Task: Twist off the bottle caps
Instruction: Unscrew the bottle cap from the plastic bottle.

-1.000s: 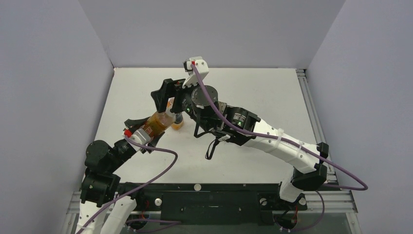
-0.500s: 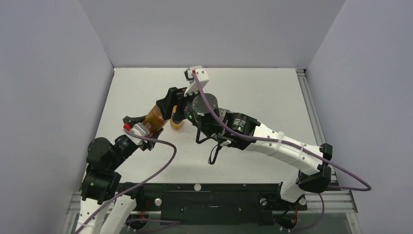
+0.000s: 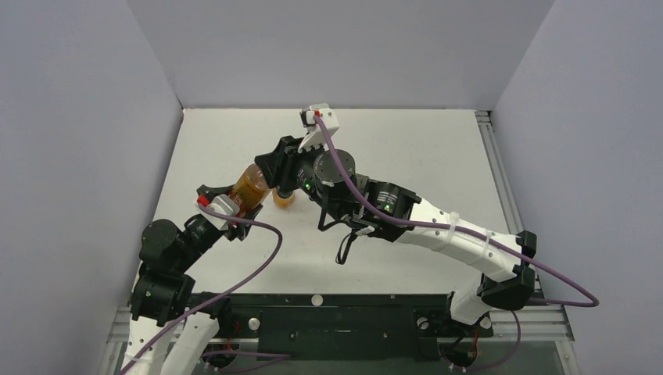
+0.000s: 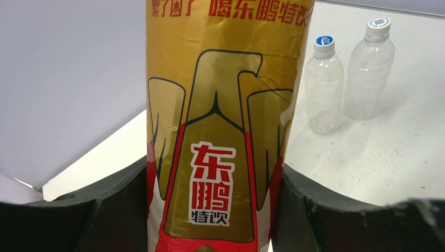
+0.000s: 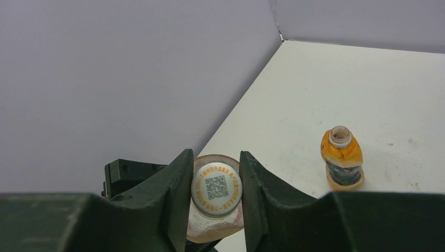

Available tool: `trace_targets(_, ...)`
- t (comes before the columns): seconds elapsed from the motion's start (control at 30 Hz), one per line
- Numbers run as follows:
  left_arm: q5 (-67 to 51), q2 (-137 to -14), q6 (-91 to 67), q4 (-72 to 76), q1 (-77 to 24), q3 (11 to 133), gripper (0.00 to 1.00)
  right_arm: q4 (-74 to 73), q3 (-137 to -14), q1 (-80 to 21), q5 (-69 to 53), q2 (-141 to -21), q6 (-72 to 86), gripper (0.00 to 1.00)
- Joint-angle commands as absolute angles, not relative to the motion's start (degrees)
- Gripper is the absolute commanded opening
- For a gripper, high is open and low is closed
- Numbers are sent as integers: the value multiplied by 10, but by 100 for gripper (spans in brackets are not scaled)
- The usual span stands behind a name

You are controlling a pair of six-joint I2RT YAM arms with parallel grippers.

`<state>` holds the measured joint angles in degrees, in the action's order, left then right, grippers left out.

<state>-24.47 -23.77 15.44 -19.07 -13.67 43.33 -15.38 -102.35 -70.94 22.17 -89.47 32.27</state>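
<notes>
My left gripper (image 4: pixel 215 215) is shut on a reddish-brown bottle (image 4: pixel 223 105) with a gold and red label, its jaws pressed against both sides. In the top view the bottle (image 3: pixel 250 186) is tilted up and to the right, above the table. My right gripper (image 5: pixel 216 176) is shut on this bottle's white cap (image 5: pixel 216 191), which carries a printed code. The right gripper (image 3: pixel 271 167) meets the bottle's neck from the right. An orange bottle (image 5: pixel 342 157) with a dark label stands uncapped on the table.
Two clear bottles stand upright on the table beyond the held one: one (image 4: pixel 324 89) with a blue cap (image 4: pixel 324 41), the other (image 4: pixel 369 73) with a white cap (image 4: pixel 379 23). In the top view the orange bottle (image 3: pixel 284 200) sits just below the right gripper. A grey wall runs close on the left.
My right gripper closed on the white cap. The left gripper kept its hold while the bottle tipped slightly more upright.
</notes>
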Motion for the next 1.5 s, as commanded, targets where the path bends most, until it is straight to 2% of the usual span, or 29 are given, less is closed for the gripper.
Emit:
trace_targets(0.0, -240, -245, 138, -162, -134, 459, 0, -128, -1030, -706, 229, -872, 322, 26)
trace_targets(0.2, -262, -258, 72, -162, -133, 482, 0, -131, -1034, -706, 226, -870, 310, 15)
trace_targets(0.43, -428, -274, -66, -150, -133, 507, 0, -91, -997, -703, 126, -825, 233, 0)
trace_targets(0.57, -509, -269, -164, -86, -133, 496, 0, -78, -976, -694, 31, -787, 204, 0)
trace_targets(0.73, -569, -278, -231, -54, -133, 506, 0, -41, -941, -686, -161, -753, 168, 0)
trace_targets(0.93, -634, -290, -265, -48, -134, 517, 0, -58, -949, -674, -230, -745, 144, 0)
trace_targets(0.97, -635, -290, -264, -48, -133, 517, 0, -59, -950, -672, -231, -746, 144, 3)
trace_targets(1.1, -622, -290, -254, -47, -133, 521, 0, -45, -940, -671, -189, -743, 159, 45)
trace_targets(1.13, -601, -288, -242, -51, -133, 521, 0, -29, -931, -671, -181, -741, 171, 52)
trace_targets(1.27, -460, -267, -159, -82, -133, 514, 0, -6, -920, -683, -57, -730, 203, 60)
trace_targets(1.4, -353, -257, -76, -91, -133, 495, 0, -11, -945, -747, 164, -747, 162, 62)
trace_targets(1.47, -334, -254, -41, -94, -134, 485, 0, -55, -998, -772, 224, -780, 147, 62)
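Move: The right fingers are already around the cap, so the cap lies practically at that hand's point; the amber bottle's middle is about 4 cm back, 5 cm to its left and 10 cm below. The left hand grips the bottle's body, with the cap about 4 cm ahead, 5 cm right and 10 cm above it. From the right hand, the open orange bottle stands roughly 22 cm ahead and 2 cm left, the blue-capped bottle some 20 cm ahead and 21 cm right, both about 34 cm lower. Back and up together, both hands swing about 10 cm towards the base, drifting right, twisting against each other: the right hand, fingers tightened on the cap, turns counter-clockwise some 35 degrees while the left turns the gripped bottle clockwise about as much. Then the right fingers open and let go of the cap, and both hands come partly forward again, unwinding their turns; the left keeps its grip. ##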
